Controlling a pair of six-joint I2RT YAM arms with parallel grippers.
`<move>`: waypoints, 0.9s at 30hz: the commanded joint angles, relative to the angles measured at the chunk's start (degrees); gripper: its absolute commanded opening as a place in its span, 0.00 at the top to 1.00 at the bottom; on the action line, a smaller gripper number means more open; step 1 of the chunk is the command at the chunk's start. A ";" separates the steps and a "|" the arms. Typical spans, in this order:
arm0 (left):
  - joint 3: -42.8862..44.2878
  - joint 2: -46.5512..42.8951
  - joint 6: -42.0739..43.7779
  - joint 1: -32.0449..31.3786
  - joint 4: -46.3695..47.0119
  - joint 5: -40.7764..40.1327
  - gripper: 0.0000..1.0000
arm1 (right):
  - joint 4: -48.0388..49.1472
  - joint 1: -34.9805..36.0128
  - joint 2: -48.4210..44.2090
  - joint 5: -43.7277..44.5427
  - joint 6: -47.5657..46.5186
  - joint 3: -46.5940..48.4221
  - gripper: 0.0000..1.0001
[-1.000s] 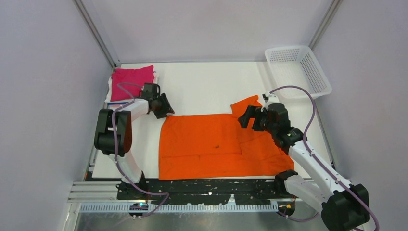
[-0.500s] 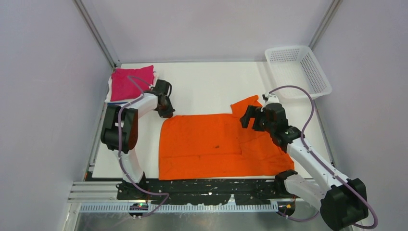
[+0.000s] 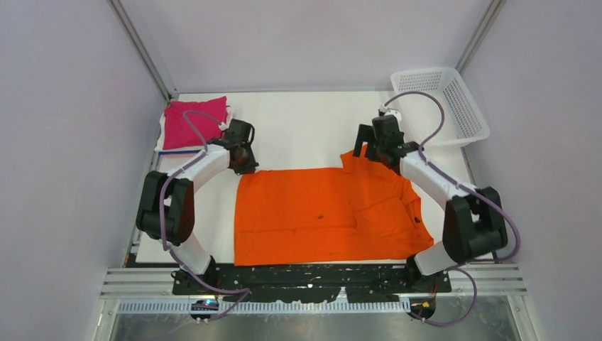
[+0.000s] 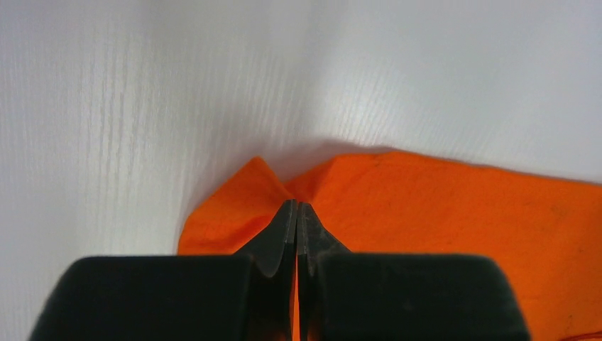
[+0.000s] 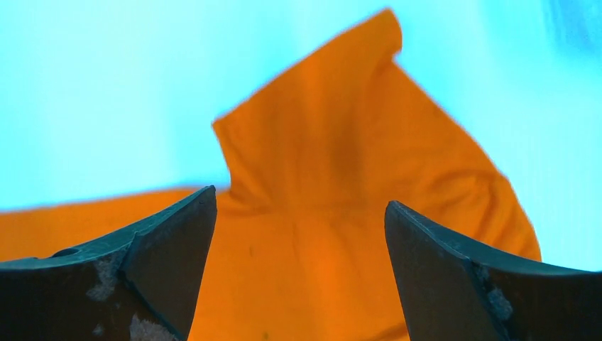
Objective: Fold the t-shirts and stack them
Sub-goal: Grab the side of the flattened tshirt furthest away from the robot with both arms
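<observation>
An orange t-shirt point(image 3: 319, 213) lies spread flat on the white table, one sleeve point(image 3: 363, 154) poking out at its far right. My left gripper point(image 3: 245, 165) is at the shirt's far left corner and is shut on a pinch of the orange cloth point(image 4: 234, 206), which puckers up round the closed tips point(image 4: 297, 207). My right gripper point(image 3: 369, 145) hovers over the sleeve point(image 5: 334, 142), open, with the cloth lying flat between its fingers point(image 5: 177, 234). A folded magenta-pink t-shirt point(image 3: 193, 121) rests at the far left.
A white lattice basket point(image 3: 468, 106) stands at the far right corner. White cloth edges point(image 3: 160, 142) show under the magenta shirt. The enclosure walls close in on both sides, and the black base rail point(image 3: 312, 273) runs along the near edge.
My left gripper has shut on the shirt's far left corner. My right arm has swung away from me, from over the shirt's right side to the sleeve, staying open.
</observation>
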 commanded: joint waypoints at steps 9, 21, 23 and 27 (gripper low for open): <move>-3.07 -5.60 0.36 -0.80 1.80 -1.52 1.00 | -10.39 -2.40 33.63 1.05 -3.82 35.17 0.04; 5.25 3.50 -4.71 2.32 -5.16 -7.94 0.35 | -13.00 -3.07 39.57 -0.84 -3.01 39.90 0.04; 6.26 5.40 -5.44 3.62 -4.01 -6.10 0.26 | -12.99 -3.18 39.19 -0.85 -3.13 39.38 0.04; 10.41 8.60 -5.86 5.05 -5.49 -5.27 0.24 | -12.52 -3.54 38.53 -0.99 -3.20 38.10 0.04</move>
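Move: The right hand's open fingers are aimed at the far edge of the t-shirt's right sleeve, about 12 cm ahead, 1 cm left and 11 cm below; the notch beside the sleeve is some 4 cm ahead and 7 cm left of this hand, the white basket 25 cm ahead and 24 cm right. The shirt's far left corner is 1 cm ahead, 2 cm left and 3 cm below the left hand, the folded stack 18 cm ahead and 16 cm left. Forward first and then steeply down, the right hand sweeps about 12 cm out and 8 cm lower, tipping down some 15 degrees, and stops wide open over the sleeve's far edge. The left hand, shut on the cloth, eases back slightly, then opens, letting go; it shifts about 4 cm left, turns forward and dips over the far left corner, rolling slightly counter-clockwise. ##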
